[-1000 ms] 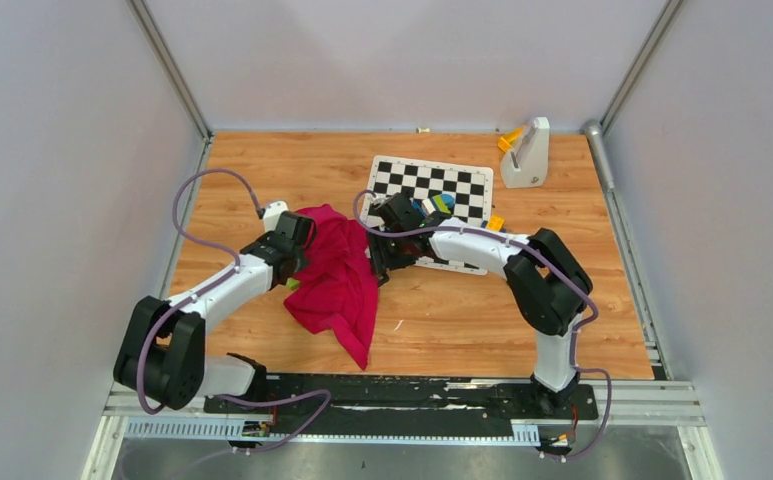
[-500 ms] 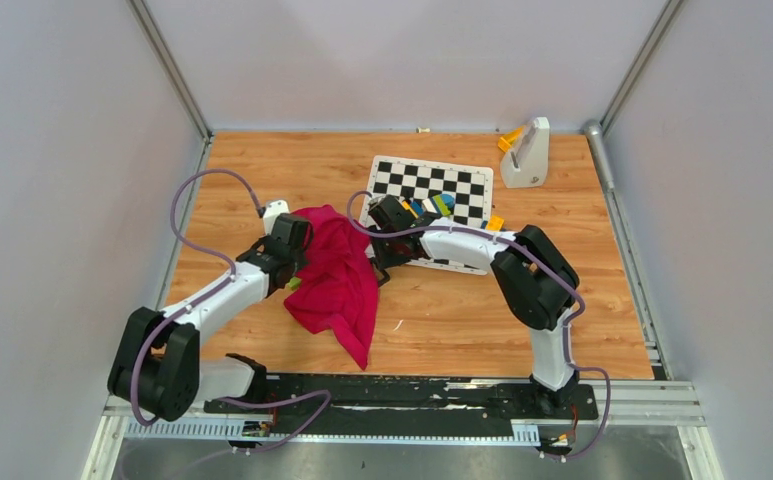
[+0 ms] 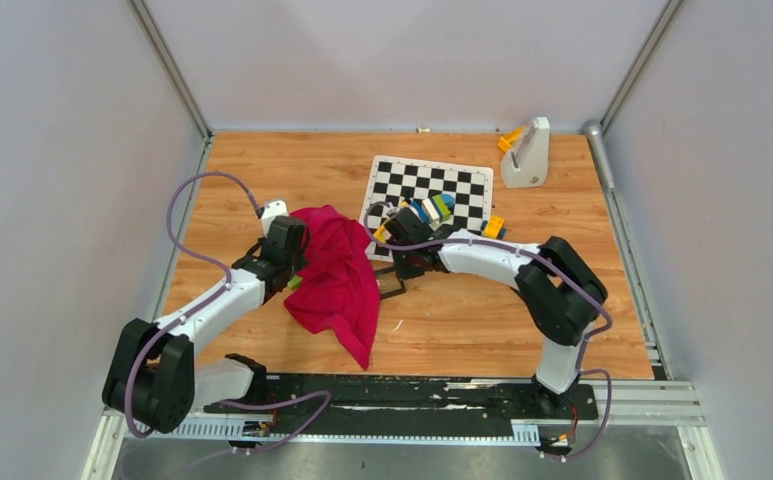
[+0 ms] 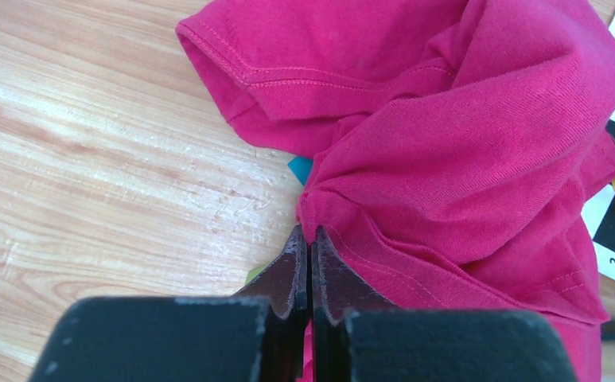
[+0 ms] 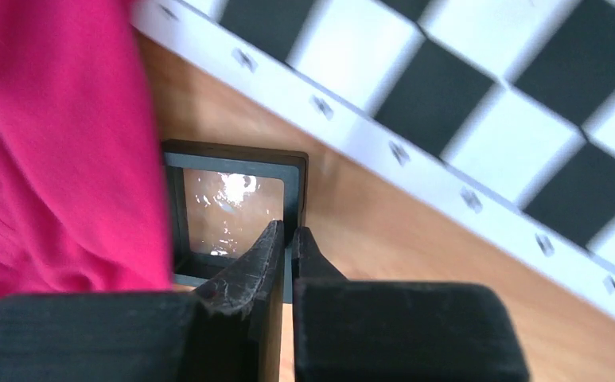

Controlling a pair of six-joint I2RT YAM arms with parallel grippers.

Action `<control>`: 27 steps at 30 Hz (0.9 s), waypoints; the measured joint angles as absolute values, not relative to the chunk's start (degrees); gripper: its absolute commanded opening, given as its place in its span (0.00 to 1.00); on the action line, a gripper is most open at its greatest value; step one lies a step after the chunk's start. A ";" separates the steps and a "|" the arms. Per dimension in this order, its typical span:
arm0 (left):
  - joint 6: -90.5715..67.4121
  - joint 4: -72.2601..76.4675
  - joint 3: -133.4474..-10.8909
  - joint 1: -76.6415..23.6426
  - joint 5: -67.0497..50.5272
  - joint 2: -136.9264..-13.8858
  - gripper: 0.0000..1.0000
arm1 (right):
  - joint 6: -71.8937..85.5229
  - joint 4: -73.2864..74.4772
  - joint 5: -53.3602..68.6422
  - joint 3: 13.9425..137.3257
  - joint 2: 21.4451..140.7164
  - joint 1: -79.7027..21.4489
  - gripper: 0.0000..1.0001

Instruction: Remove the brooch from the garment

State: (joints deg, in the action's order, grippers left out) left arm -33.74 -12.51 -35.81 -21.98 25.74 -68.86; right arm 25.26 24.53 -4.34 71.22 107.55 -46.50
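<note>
The magenta garment (image 3: 337, 275) lies crumpled left of centre on the wooden table. My left gripper (image 3: 295, 268) is at its left edge, shut on a fold of the cloth (image 4: 463, 135), with pink fabric pinched between the fingers at the left gripper's tips (image 4: 310, 235). My right gripper (image 3: 403, 270) is just right of the garment (image 5: 57, 159). It is shut on the right bar of a hollow black square frame (image 5: 232, 151) that lies on the wood. The brooch is hidden. A tiny yellow-green sliver (image 4: 254, 274) shows beside my left finger; I cannot tell what it is.
A black-and-white chequered board (image 3: 432, 185) lies behind my right gripper, with coloured toy blocks (image 3: 432, 207) on its middle. A white stand with an orange part (image 3: 527, 155) is at the back right. The black frame (image 3: 392, 285) partly tucks under the cloth's edge.
My right gripper has gone from half open to shut on the frame's bar and shifted a little right, away from the garment. The left gripper keeps its hold on the cloth.
</note>
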 measured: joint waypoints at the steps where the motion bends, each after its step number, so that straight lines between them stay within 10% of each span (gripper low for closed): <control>1: -33.61 -12.43 -35.75 -21.98 25.56 -68.84 0.00 | 25.65 24.80 -4.71 68.88 105.56 -46.28 0.00; 20: -26.59 -1.23 -29.45 -21.98 10.39 -60.66 0.00 | 34.20 30.70 -6.26 45.47 73.67 -17.10 0.00; 23: -25.41 1.08 -28.49 -22.00 6.11 -58.78 0.00 | 34.22 30.59 -5.63 45.47 75.31 -16.73 0.14; 27: -25.34 0.16 -30.57 -22.00 -1.58 -57.34 0.00 | 34.89 30.65 -5.48 45.47 77.32 -16.62 0.56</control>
State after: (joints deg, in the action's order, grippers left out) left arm -25.34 0.16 -30.57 -22.00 -1.58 -57.34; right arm 34.89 30.65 -5.48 45.47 77.32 -16.62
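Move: The black frame, already pinched by its right rim in the right hand, is bound for bare table about 20 cm to that hand's right and level with it, by the chessboard's near right corner. An open frame stands some 13 cm right of that spot and 4 cm nearer; the toy car is 22 cm right of the hand, 10 cm ahead. The left hand holds the garment's edge, the garment's middle about 8 cm right and 5 cm back; that spot lies some 42 cm right, 3 cm back. The black frame is swept about 22 cm to the right by the right hand, which dips back some 4 cm and returns, rises about 4 cm and turns roughly 40 degrees clockwise, then sinks 2 cm beside the open frame and parts its fingers from the rim. The left hand, still pinching the garment, swings right and up, turning clockwise. ##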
